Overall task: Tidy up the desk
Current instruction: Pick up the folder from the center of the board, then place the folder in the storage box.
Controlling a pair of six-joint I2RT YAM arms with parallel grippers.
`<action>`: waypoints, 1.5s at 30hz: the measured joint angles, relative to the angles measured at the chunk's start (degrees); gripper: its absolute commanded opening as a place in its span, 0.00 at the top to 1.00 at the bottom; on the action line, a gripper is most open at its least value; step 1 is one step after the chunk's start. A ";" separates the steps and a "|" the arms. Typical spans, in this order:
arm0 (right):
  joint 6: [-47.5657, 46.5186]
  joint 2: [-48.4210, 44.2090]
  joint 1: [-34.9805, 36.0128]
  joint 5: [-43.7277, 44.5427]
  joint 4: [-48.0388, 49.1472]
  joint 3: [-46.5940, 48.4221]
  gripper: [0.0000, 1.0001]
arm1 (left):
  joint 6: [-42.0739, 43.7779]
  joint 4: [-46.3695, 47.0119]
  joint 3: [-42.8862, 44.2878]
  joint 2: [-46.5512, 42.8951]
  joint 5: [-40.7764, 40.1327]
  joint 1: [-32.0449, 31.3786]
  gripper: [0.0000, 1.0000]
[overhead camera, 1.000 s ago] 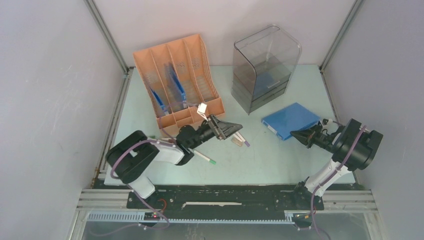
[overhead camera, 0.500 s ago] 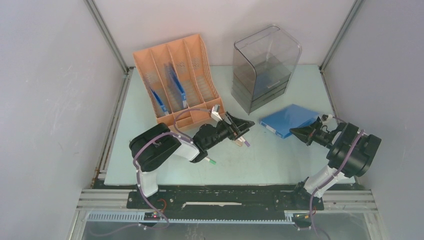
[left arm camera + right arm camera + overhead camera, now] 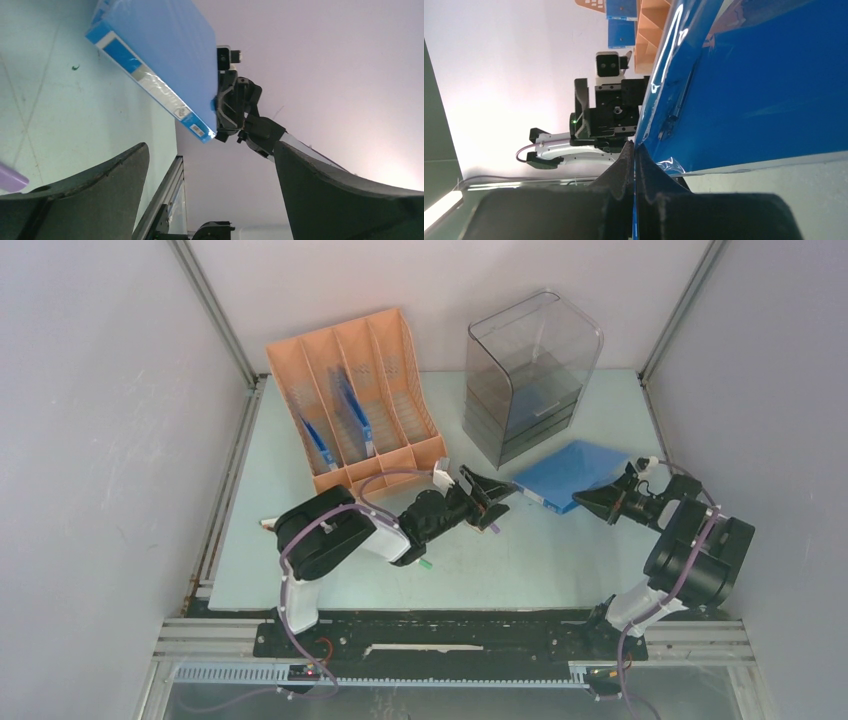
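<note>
A blue folder (image 3: 568,470) lies on the pale green desk (image 3: 560,560) with its right side tilted up. My right gripper (image 3: 585,502) is shut on the folder's near right edge; in the right wrist view the jaws (image 3: 634,150) pinch the thin blue cover (image 3: 764,90). My left gripper (image 3: 500,502) stands open just left of the folder with nothing between its fingers. In the left wrist view the folder (image 3: 160,55) lies ahead of the open left gripper (image 3: 210,146), its far corner held by the right gripper (image 3: 222,107).
An orange file organizer (image 3: 355,400) with blue items in its slots stands at the back left. A grey see-through drawer unit (image 3: 530,375) stands behind the folder. A purple pen (image 3: 493,527) and a green-tipped pen (image 3: 424,564) lie under the left arm.
The left arm has reached right, bringing its open gripper close to the folder. The right gripper has shifted back and left, and the folder's right side has tilted up.
</note>
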 measured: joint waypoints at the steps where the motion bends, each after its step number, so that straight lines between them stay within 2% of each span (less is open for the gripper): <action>1: 0.09 -0.26 0.31 -0.20 0.00 0.00 1.00 | -0.96 -0.28 0.11 0.46 -0.26 -0.04 0.00; 10: 0.85 -1.51 2.34 -1.49 -0.28 0.07 1.00 | -6.84 -1.60 3.74 4.72 -1.22 -0.90 0.00; 13: -3.13 -1.49 3.04 -1.81 -5.90 1.70 1.00 | -7.82 -2.38 4.94 5.05 -2.23 -1.05 0.00; 15: -13.77 -0.42 3.45 -1.97 -17.20 5.90 1.00 | -8.24 -3.21 6.01 5.09 -2.86 -1.05 0.01; 17: -34.60 3.58 3.69 -2.32 -36.46 13.90 1.00 | -8.52 -3.76 7.19 5.38 -3.32 -1.05 0.01; 19: -50.88 7.58 3.76 -2.75 -50.93 19.26 1.00 | -8.96 -4.20 8.61 6.01 -3.61 -1.03 0.01; 21: -60.59 10.23 3.76 -2.97 -59.82 20.22 1.00 | -9.40 -4.79 9.75 6.75 -3.93 -1.05 0.01; 25: -73.35 13.05 4.28 -2.80 -71.56 20.09 1.00 | -9.79 -6.10 11.82 8.22 -4.42 -1.03 0.05; 30: -79.62 12.72 6.67 -2.86 -77.22 20.09 1.00 | -9.90 -8.11 14.73 9.70 -4.44 -1.05 0.20; 32: -80.74 12.26 7.54 -2.86 -78.25 20.09 1.00 | -9.92 -8.20 15.15 9.79 -4.44 -1.05 0.30; 37: -82.07 11.13 8.48 -2.93 -79.78 20.09 1.00 | -10.43 -7.34 15.08 9.90 -4.44 -1.03 0.70; 41: -82.64 11.13 8.41 -2.27 -80.06 20.09 1.00 | -10.69 -2.99 13.77 9.90 -4.66 -1.01 0.99; 43: -82.95 11.04 8.76 -1.73 -80.26 20.09 0.99 | -10.10 -0.22 12.63 9.77 -5.05 -0.98 1.00; 45: -83.38 10.51 9.33 -0.94 -80.54 20.06 0.86 | -9.29 1.42 10.99 9.33 -5.66 -1.01 1.00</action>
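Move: The folder already hangs from the right gripper by its near corner: its middle is some 5 cm ahead of that hand, 1 cm left and 4 cm lower, with the open left gripper about 14 cm straight to the left, at about the same height. From the left hand, the folder's middle is roughly 13 cm right, 5 cm ahead and 4 cm lower. The clear drawer box stands about 21 cm ahead and 5 cm right; the purple-capped marker lies some 12 cm below, 4 cm left and 2 cm back. Keep the right fingers shut on the folder and carry it about 5 cm left towards the left gripper, raising it and easing back, while turning the hand some 15 degrees counter-clockwise and tipping its fingers up. Bring the open left gripper right and forward to the folder's spine side, fingers tipping slightly down, then close to pinch the folder between the pads. ##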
